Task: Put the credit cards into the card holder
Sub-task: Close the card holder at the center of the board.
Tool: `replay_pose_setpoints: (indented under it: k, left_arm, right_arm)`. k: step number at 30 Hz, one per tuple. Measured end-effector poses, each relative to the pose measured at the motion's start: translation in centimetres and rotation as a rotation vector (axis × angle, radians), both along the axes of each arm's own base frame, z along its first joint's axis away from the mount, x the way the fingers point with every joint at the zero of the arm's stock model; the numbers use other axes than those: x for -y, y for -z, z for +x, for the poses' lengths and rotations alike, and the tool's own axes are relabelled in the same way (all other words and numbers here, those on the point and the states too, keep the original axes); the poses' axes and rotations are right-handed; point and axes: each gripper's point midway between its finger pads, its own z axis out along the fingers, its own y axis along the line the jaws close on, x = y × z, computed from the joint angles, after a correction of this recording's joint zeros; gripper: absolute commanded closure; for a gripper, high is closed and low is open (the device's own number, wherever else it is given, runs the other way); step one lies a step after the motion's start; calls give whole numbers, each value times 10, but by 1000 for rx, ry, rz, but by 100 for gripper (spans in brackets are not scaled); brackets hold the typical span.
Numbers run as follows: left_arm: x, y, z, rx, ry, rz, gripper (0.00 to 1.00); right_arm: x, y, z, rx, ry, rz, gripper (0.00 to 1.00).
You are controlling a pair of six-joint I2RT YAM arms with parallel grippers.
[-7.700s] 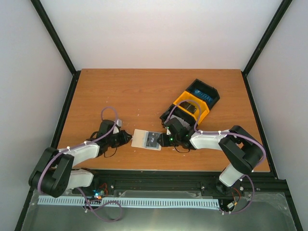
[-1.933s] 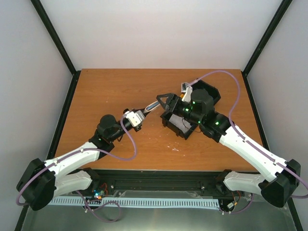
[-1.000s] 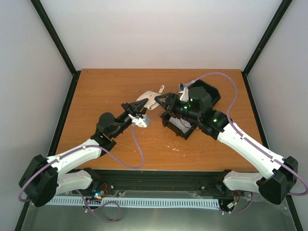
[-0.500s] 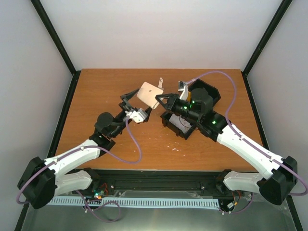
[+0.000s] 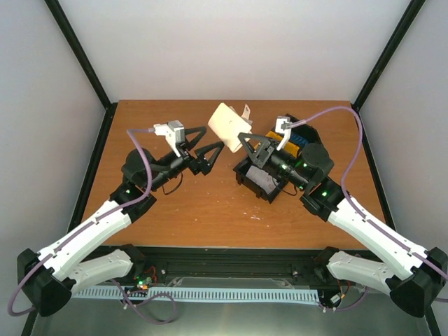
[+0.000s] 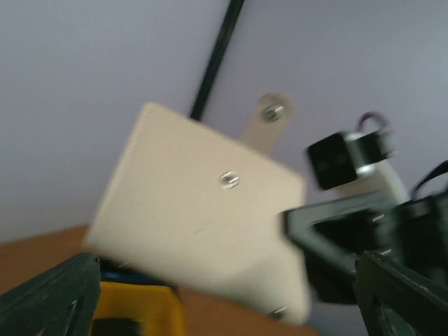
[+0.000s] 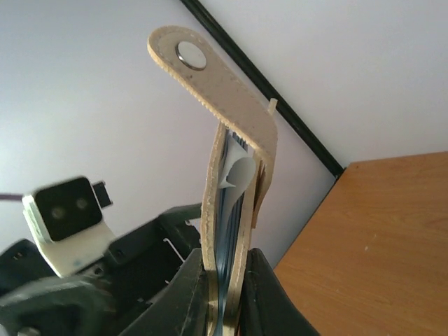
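My right gripper point(image 5: 245, 142) is shut on the lower edge of the cream card holder point(image 5: 230, 124) and holds it up in the air above the table. In the right wrist view the card holder point(image 7: 215, 189) stands edge-on between my fingers point(image 7: 192, 280), its snap strap point(image 7: 210, 66) bent over at the top. Thin clear plastic sleeves sit inside it. My left gripper point(image 5: 203, 143) is open, raised and just left of the holder without touching it. The left wrist view shows the holder's flat face point(image 6: 196, 224) ahead of the open left gripper point(image 6: 224, 276).
The black-and-yellow compartment tray point(image 5: 287, 143) lies on the wooden table point(image 5: 175, 210) under my right arm, right of centre. Black frame posts stand at the table's back corners. A yellow corner of the tray point(image 6: 140, 308) shows in the left wrist view.
My left gripper let go of the card holder, opened wide and is now higher up. My right gripper shut on the holder and lifted it higher.
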Motion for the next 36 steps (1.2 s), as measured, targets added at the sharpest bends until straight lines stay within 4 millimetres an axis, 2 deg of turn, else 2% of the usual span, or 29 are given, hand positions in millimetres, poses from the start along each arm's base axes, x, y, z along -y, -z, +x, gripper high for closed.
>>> replay_pose_setpoints:
  k: [4, 10, 16, 18, 26, 33, 35, 36]
  left_arm:
    - [4, -4, -16, -155, 125, -165, 0]
    - [-6, 15, -17, -380, 144, -359, 0]
    - [-15, 18, -16, -469, 126, -446, 1]
    - [-18, 17, -19, -481, 127, -469, 5]
    - [-18, 21, -17, -501, 124, -467, 30]
    - [-11, 23, -13, -498, 132, -450, 70]
    - [-10, 24, -12, -493, 134, -445, 80]
    - [-9, 24, -13, -488, 138, -443, 85]
  right_arm:
    - [-12, 20, -3, -10, -64, -14, 97]
    - [-23, 35, -4, -47, -134, 34, 97]
    - [-26, 24, -13, -24, -192, 82, 97]
    - [-27, 21, -15, -16, -202, 92, 96]
    - [-38, 28, -23, -14, -288, 42, 96]
    - [-41, 38, -31, -49, -338, 32, 95]
    - [-40, 40, -32, -56, -336, 36, 88]
    - [-39, 41, -32, -57, -334, 36, 81]
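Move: The card holder, already pinched upright by the right gripper with its flap loose, has its middle about 2 cm ahead of and 4 cm to the right of the left hand, 1 cm higher. The right gripper's tips are some 7 cm right of the left hand, level with it. From the right hand the holder's middle lies 2 cm ahead, 3 cm left and 1 cm up. The card tray stands on the board about 16 cm ahead of the left hand, 19 cm right and 28 cm below. Roll the open left gripper nearly 40 degrees, its left side dropping, while easing it about 2 cm down and slightly back. Keep the right grip shut and carry the card holder to it, some 4 cm each down and left and 3 cm back, swinging about 20 degrees counter-clockwise. Then close the left fingers around the holder's left edge, most of the way. ##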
